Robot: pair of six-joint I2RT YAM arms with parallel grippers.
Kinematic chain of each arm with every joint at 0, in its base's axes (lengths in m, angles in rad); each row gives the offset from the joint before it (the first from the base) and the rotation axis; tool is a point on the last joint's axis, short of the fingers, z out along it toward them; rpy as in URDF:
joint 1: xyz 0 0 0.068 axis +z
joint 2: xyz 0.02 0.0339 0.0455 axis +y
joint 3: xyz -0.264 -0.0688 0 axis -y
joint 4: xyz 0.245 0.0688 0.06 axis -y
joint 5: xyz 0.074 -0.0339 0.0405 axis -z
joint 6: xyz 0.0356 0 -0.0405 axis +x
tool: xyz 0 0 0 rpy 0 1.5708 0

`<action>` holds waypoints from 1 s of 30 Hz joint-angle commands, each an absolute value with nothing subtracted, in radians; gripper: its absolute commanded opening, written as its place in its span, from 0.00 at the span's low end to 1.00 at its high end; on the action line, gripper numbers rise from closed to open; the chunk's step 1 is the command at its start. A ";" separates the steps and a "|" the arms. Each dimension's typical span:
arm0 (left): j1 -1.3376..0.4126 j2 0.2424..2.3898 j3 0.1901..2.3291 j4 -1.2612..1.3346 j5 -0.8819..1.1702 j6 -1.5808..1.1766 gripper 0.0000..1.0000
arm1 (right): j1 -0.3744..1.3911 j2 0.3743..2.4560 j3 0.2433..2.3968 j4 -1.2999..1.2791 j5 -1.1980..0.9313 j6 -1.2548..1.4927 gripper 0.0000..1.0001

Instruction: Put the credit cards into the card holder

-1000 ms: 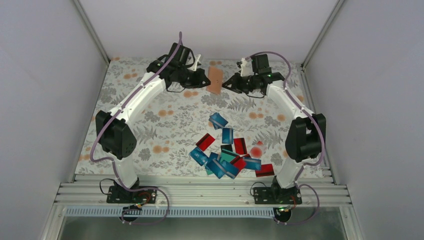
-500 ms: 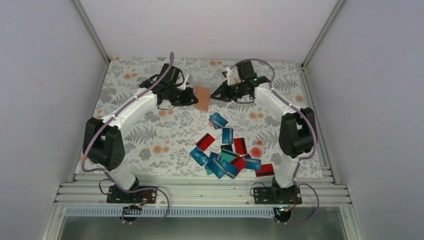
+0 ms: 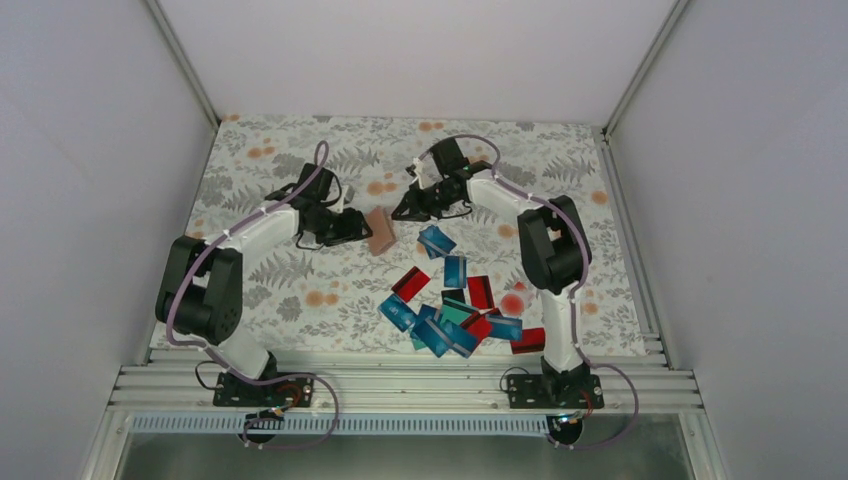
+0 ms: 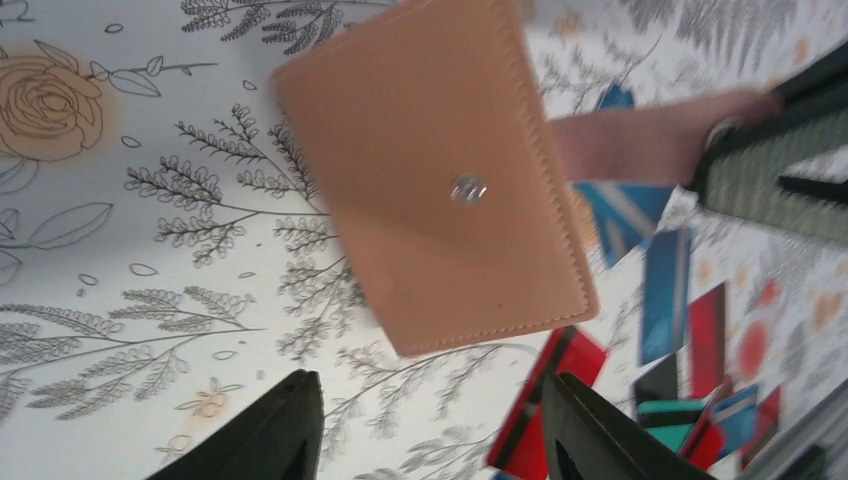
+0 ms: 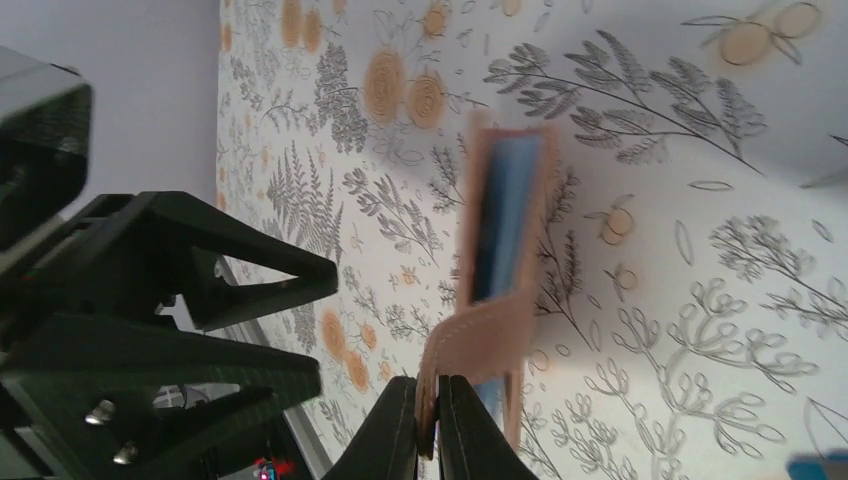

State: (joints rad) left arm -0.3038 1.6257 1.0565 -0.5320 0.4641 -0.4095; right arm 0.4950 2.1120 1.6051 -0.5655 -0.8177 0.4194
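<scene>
The tan card holder (image 3: 380,232) hangs tilted just above the floral table, between the two grippers. My right gripper (image 5: 432,405) is shut on the edge of its flap (image 5: 480,335), and a blue card (image 5: 505,215) shows inside the sleeve. In the left wrist view the card holder (image 4: 440,170) shows its small metal snap (image 4: 468,188). My left gripper (image 4: 430,420) stands open just below it, apart from it. Several loose credit cards (image 3: 455,305), blue, teal and red, lie in a heap nearer the arm bases.
Two overlapping blue cards lie apart from the heap, just right of the holder. The enclosure's grey walls stand left, right and behind. A metal rail (image 3: 400,385) runs along the near edge by the arm bases.
Both arms have carried the card holder from the far edge toward the middle of the table. My left gripper has opened and let go of it; the right stays shut on the flap.
</scene>
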 commanded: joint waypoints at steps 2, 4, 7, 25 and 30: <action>-0.298 1.598 1.036 -0.514 0.409 -0.383 0.64 | 0.533 2.132 1.667 -0.569 -0.853 0.413 0.04; -0.299 1.589 1.041 -0.531 0.395 -0.371 0.72 | 0.541 2.130 1.669 -0.570 -0.849 0.418 0.04; -0.303 1.584 1.059 -0.555 0.390 -0.359 0.76 | 0.554 2.112 1.657 -0.567 -0.844 0.426 0.04; -0.383 1.720 1.188 -0.622 0.304 -0.357 0.77 | 0.570 2.022 1.590 -0.575 -0.810 0.401 0.04; -0.391 1.728 1.186 -0.625 0.283 -0.363 0.77 | 0.570 2.018 1.614 -0.596 -0.809 0.385 0.04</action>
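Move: The card holder hangs in the air, its strap held in the right fingers: its middle is about 4 cm right of the left hand, 1 cm ahead and 1 cm lower. From the right hand, that middle lies some 4 cm left, 3 cm back and 2 cm down. On the table, about 9 cm below the right hand, the blue card pair lies 9 cm to its right and 4 cm back, the nearest red card 3 cm right and 13 cm back. Leftward, then back, about 2.5 cm each way, the right hand carries the card holder by its strap towards the left hand, lifting slightly at the end, its grip kept shut. The left hand stays near, opens its half-open fingers wider, edges first left, then right by about 2 cm, and finally sinks slightly with a small roll, bringing the open jaws over the holder. ##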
